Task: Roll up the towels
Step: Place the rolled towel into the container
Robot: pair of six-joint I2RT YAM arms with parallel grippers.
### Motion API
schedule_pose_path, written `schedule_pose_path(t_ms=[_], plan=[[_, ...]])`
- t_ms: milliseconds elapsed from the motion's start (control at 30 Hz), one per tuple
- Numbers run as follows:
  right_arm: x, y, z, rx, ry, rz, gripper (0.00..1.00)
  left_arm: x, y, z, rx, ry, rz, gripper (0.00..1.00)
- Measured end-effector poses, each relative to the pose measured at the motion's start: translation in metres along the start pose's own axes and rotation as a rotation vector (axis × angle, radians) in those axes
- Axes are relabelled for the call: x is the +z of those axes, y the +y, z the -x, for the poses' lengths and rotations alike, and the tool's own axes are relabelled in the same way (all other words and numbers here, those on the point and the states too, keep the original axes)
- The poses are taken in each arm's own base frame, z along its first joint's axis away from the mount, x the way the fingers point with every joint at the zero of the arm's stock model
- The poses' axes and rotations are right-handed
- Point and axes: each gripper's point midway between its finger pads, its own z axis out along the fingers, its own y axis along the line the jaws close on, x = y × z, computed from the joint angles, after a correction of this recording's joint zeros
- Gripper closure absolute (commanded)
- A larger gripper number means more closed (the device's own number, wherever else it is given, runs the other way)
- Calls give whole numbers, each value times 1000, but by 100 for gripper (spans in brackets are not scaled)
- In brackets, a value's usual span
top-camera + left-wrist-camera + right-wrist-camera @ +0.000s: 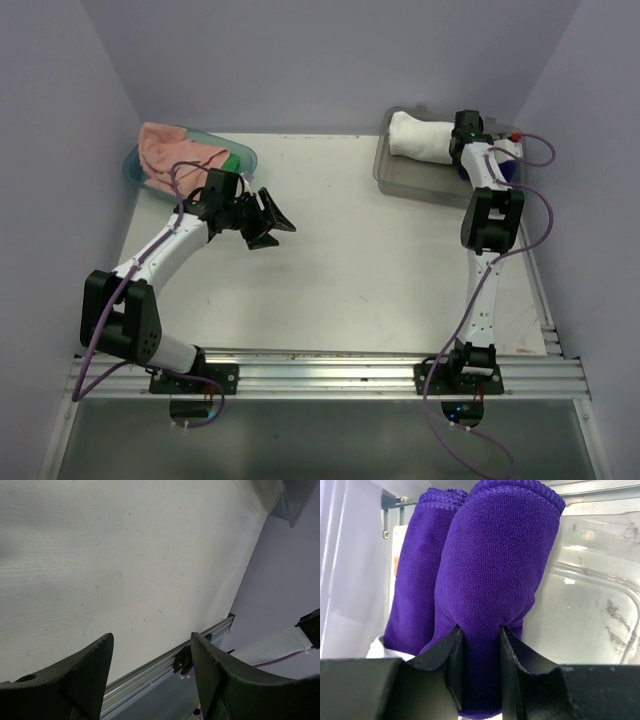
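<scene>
The dark purple towel (495, 560) is rolled into a thick bundle, and my right gripper (481, 629) is shut on its lower end inside the clear grey tray (592, 605). A rolled white towel (420, 137) lies in the same tray (400, 182), left of the right wrist. The salmon pink towel (170, 150) lies crumpled in the teal tub (133, 166), and a bit of the green towel (232, 160) shows beside it. My left gripper (151, 637) hangs open over bare table, holding nothing; in the top view it (270, 222) sits right of the tub.
The table top (350, 260) is white, with purple walls on three sides. An aluminium rail (165, 662) runs along the near edge by the arm bases. The tray stands at the back right corner and the tub at the back left.
</scene>
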Motion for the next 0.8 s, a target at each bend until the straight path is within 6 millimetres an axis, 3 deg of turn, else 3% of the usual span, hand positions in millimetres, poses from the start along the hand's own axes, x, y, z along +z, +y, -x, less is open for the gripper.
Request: schedule_pose_path(t_ms=[133, 300, 400, 633, 800], plan=[[3, 3, -2, 12, -2, 11, 97, 2, -1, -3, 6, 5, 2, 34], [8, 4, -6, 28, 5, 29, 61, 6, 0, -6, 8, 19, 12, 34], [8, -1, -7, 35, 7, 34, 49, 7, 0, -8, 10, 22, 14, 34], [-7, -20, 5, 6, 12, 28, 34, 8, -1, -9, 15, 26, 13, 34], [-25, -25, 26, -16, 6, 44, 25, 8, -1, -10, 17, 28, 12, 33]])
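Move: My right fingers still pinch the rolled purple towel near its left end, low inside the container; its middle lies about 5 cm to the right and 2 cm below. Alongside it, some 7 cm ahead and also 5 cm to the right, is the earlier purple roll. The white roll sits about 20 cm to the left and 8 cm ahead. From my idle left hand the held towel is some 28 cm ahead, about 60 cm to the right and 10 cm lower. With my right hand I nudge the rolled towel about 1 cm farther forward, towards the earlier purple roll, and dip about 1 cm. I spread the fingers to let go of it, then draw back about 5 cm towards my base, rising some 3 cm as I go, the wrist hardly turning. ##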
